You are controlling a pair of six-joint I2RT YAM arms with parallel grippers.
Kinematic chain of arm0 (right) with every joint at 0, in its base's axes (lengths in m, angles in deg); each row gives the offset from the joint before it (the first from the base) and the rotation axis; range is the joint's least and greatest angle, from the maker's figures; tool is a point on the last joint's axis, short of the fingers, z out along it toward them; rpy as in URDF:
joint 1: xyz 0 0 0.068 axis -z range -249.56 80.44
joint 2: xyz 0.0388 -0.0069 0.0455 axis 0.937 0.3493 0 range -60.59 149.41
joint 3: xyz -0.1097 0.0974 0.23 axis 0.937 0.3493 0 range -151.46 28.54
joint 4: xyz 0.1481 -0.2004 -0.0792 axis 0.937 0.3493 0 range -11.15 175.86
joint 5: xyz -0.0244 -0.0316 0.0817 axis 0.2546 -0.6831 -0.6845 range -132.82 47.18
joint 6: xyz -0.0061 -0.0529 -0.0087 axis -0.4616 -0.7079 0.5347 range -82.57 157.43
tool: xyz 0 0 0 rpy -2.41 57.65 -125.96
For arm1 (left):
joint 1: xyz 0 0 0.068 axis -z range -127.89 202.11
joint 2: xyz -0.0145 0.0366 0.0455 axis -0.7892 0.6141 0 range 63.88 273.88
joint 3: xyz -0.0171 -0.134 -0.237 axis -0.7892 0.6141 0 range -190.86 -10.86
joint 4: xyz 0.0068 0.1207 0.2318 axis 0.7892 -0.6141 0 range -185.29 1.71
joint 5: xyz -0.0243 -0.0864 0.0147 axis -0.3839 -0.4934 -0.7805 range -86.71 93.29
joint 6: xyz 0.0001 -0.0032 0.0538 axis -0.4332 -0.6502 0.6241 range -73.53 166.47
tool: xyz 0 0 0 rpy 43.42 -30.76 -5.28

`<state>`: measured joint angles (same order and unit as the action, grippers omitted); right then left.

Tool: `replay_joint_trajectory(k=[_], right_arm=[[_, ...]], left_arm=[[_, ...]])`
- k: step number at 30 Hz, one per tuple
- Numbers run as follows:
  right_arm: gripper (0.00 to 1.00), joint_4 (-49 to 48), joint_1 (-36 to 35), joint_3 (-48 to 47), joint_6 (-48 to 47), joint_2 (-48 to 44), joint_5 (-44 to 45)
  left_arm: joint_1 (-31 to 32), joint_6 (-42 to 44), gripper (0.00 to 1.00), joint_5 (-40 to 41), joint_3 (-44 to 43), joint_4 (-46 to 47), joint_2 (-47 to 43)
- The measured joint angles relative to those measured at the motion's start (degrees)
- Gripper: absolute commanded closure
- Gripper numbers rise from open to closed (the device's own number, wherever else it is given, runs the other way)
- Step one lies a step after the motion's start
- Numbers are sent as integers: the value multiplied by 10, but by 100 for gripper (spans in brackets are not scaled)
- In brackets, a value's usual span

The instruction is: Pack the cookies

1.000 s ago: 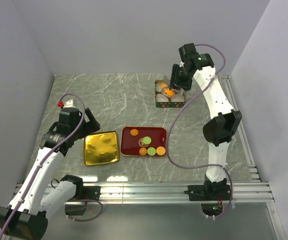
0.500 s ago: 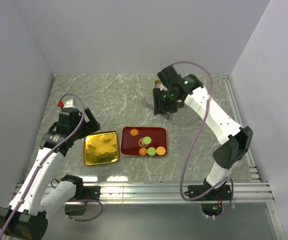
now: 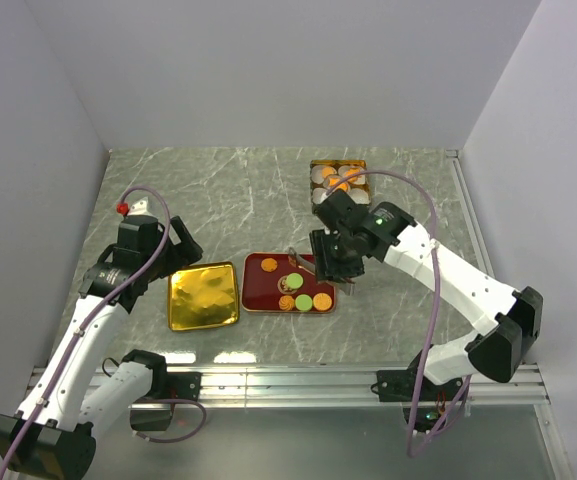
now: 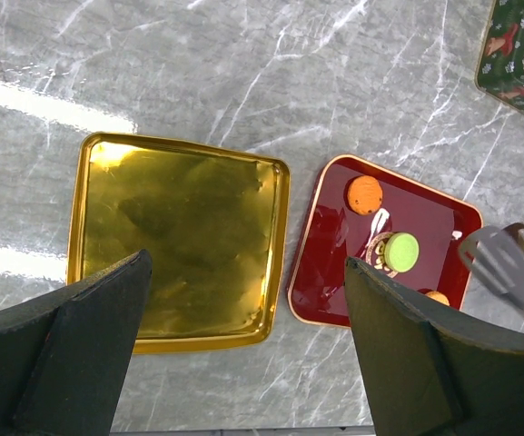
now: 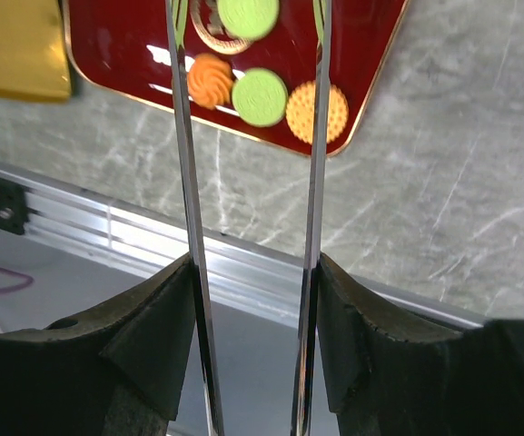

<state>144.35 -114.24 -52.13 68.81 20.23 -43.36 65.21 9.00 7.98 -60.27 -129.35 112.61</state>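
Several cookies lie on a red tray (image 3: 313, 268): an orange one (image 3: 269, 265), a green one (image 3: 294, 279) on a gold emblem, and an orange (image 3: 286, 302), green (image 3: 304, 302) and tan one (image 3: 322, 300) in a row. My right gripper (image 3: 333, 262) is part open, holding metal tongs (image 3: 298, 258) that reach over the tray. In the right wrist view the tong blades (image 5: 181, 136) straddle a green cookie (image 5: 248, 14), above an orange one (image 5: 211, 79), a green one (image 5: 260, 96) and a tan one (image 5: 317, 111). My left gripper (image 3: 173, 245) is open and empty above the gold lid (image 4: 180, 245).
A green patterned box (image 3: 338, 180) with white paper cups and orange cookies stands at the back. The gold lid (image 3: 204, 295) lies left of the red tray (image 4: 334, 282). An aluminium rail (image 3: 288, 380) runs along the near edge.
My right arm has swung with the tongs from the box at the back down and forward to the red tray. The left arm has not moved.
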Motion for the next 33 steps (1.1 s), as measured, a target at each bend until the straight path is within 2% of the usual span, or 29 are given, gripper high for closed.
replay_joint_trajectory(k=[14, 33], right_arm=[[42, 1, -69, 13, 17, 50, 36], [42, 1, -101, 10, 17, 117, 41]], left_arm=[[0, 3, 7, -4, 0, 1, 0], [0, 3, 7, -3, 0, 1, -2]])
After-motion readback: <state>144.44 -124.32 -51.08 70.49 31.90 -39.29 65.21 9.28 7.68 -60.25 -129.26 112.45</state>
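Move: The lower green cookie, in the tray's near row, is roughly 6 cm left of my right hand, about 2 cm ahead and some 18 cm below it. At that same depth and distance ahead, the waffle cookie is about 2 cm to the left and the orange swirl cookie about 10 cm; the upper green cookie is 6 cm ahead and 8 cm left. From my left hand the lower green cookie lies some 28 cm right, 4 cm back and 18 cm down. With the tongs held part open and empty, I bring my right hand down about 6 cm towards the lower green cookie, easing some 3 cm back and 3 cm left as I sink. The wrist swings the tongs about 15 degrees closer to straight down, so their tips come back over the near row; the opening stays as it is. ##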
